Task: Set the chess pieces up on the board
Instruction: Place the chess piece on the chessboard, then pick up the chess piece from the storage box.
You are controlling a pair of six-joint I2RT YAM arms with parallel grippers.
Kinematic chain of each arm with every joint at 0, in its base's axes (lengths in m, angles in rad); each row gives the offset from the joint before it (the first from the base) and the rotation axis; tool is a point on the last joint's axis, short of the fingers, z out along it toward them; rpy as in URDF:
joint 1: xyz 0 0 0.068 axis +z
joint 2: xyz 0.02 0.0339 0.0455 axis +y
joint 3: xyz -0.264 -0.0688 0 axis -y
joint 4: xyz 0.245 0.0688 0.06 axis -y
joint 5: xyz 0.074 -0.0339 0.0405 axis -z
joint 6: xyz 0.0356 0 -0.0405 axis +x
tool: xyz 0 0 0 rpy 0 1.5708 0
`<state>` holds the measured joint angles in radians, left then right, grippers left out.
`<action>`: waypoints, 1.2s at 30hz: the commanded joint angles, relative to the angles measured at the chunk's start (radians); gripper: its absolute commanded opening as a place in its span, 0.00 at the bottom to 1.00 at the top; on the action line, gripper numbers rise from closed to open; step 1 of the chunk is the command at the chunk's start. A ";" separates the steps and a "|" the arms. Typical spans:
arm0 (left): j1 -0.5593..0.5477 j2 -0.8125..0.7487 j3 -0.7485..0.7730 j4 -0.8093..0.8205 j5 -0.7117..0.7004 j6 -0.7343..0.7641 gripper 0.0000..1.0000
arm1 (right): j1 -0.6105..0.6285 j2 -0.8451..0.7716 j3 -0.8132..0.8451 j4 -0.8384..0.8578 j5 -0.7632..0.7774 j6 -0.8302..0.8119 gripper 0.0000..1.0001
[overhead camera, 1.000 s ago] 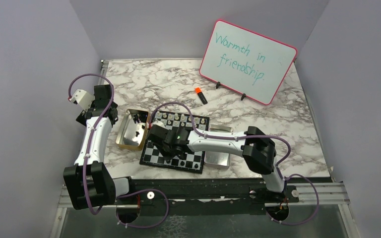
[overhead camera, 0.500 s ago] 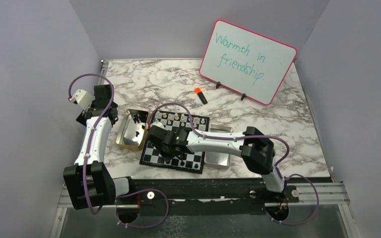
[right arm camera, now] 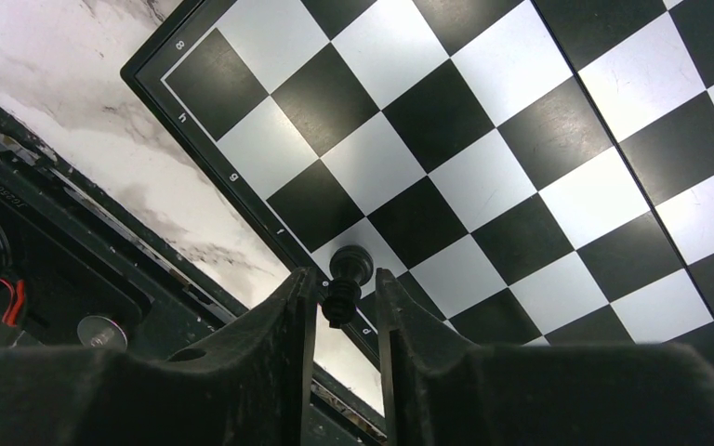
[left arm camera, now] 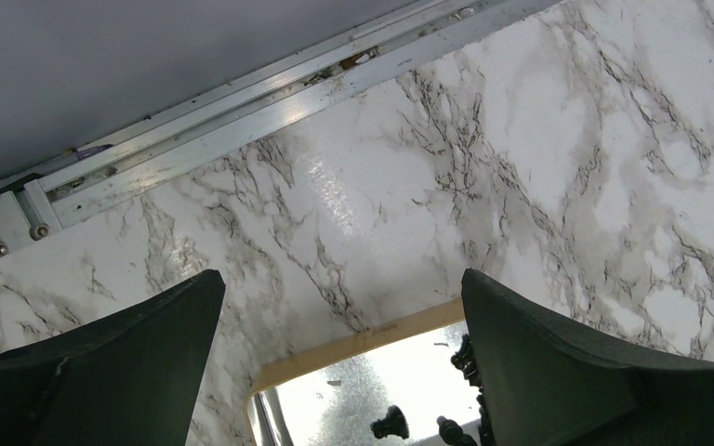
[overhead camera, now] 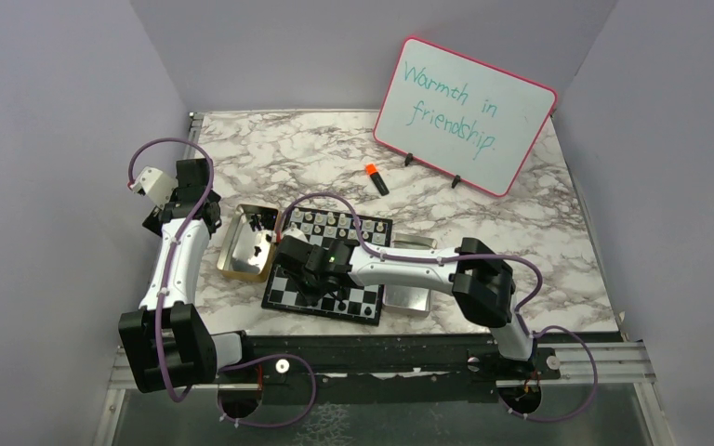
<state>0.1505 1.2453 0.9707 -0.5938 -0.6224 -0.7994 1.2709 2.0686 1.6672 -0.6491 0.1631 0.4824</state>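
The board [overhead camera: 284,288] lies mid-table, and pale chess pieces [overhead camera: 330,221] line its far rows. In the right wrist view a black piece [right arm camera: 346,279] rests with its base on a pale square at the rim of the board [right arm camera: 446,121]. My right gripper [right arm camera: 345,288] straddles the piece, open, with a slim gap on each side. From above, the right gripper [overhead camera: 309,279] hovers over the board's near left part. My left gripper [left arm camera: 342,283] is wide open and holds nothing. It hangs to the left of the gold tray [left arm camera: 363,342], which holds black pieces [left arm camera: 390,424].
The gold tray [overhead camera: 232,265] sits left of the board and a silver tray [overhead camera: 409,297] sits to its right. An orange-capped marker [overhead camera: 376,178] and a pink-framed whiteboard [overhead camera: 465,111] are at the back. A metal rail [left arm camera: 242,102] runs along the table's edge.
The right gripper's jaws have parted from the black piece, which now stands free on the board. The left arm has not moved.
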 commanded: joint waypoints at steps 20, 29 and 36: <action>-0.030 -0.114 -0.119 0.236 0.605 0.334 0.88 | 0.012 -0.381 -0.233 0.147 0.122 0.014 0.84; -0.031 -0.021 -0.100 0.194 0.721 0.439 0.62 | 0.012 -0.607 -0.438 0.270 0.184 0.020 1.00; -0.036 0.024 -0.119 0.053 0.699 0.505 0.52 | 0.012 -0.669 -0.489 0.273 0.200 0.013 1.00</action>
<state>0.1223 1.2667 0.8604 -0.4587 0.0517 -0.3542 1.2755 1.4502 1.2095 -0.4191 0.3157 0.4957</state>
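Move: The right hand's pads stand around the upper part of the black chess piece just set on the board's near row, its middle about 2 cm below them. The nearest standing black piece is some 6 cm to the right of it and 1 cm nearer; the corner black piece is 12 cm right, 2 cm nearer. From the left hand, the lone black piece in the box lies roughly 13 cm right, 4 cm back and 13 cm below; the piled black pieces lie about 8 cm farther out than it. Straight up at first, then also to its right, the right hand rises about 12 cm off the placed piece and swings 8 cm right, its already loosened fingers opening wide and its left side tilting up. Meanwhile the left hand sweeps some 11 cm right over the box, turning about 45 degrees clockwise, its wide-open fingers narrowing to half; finally it dips about 5 cm and eases back towards the lone piece. ##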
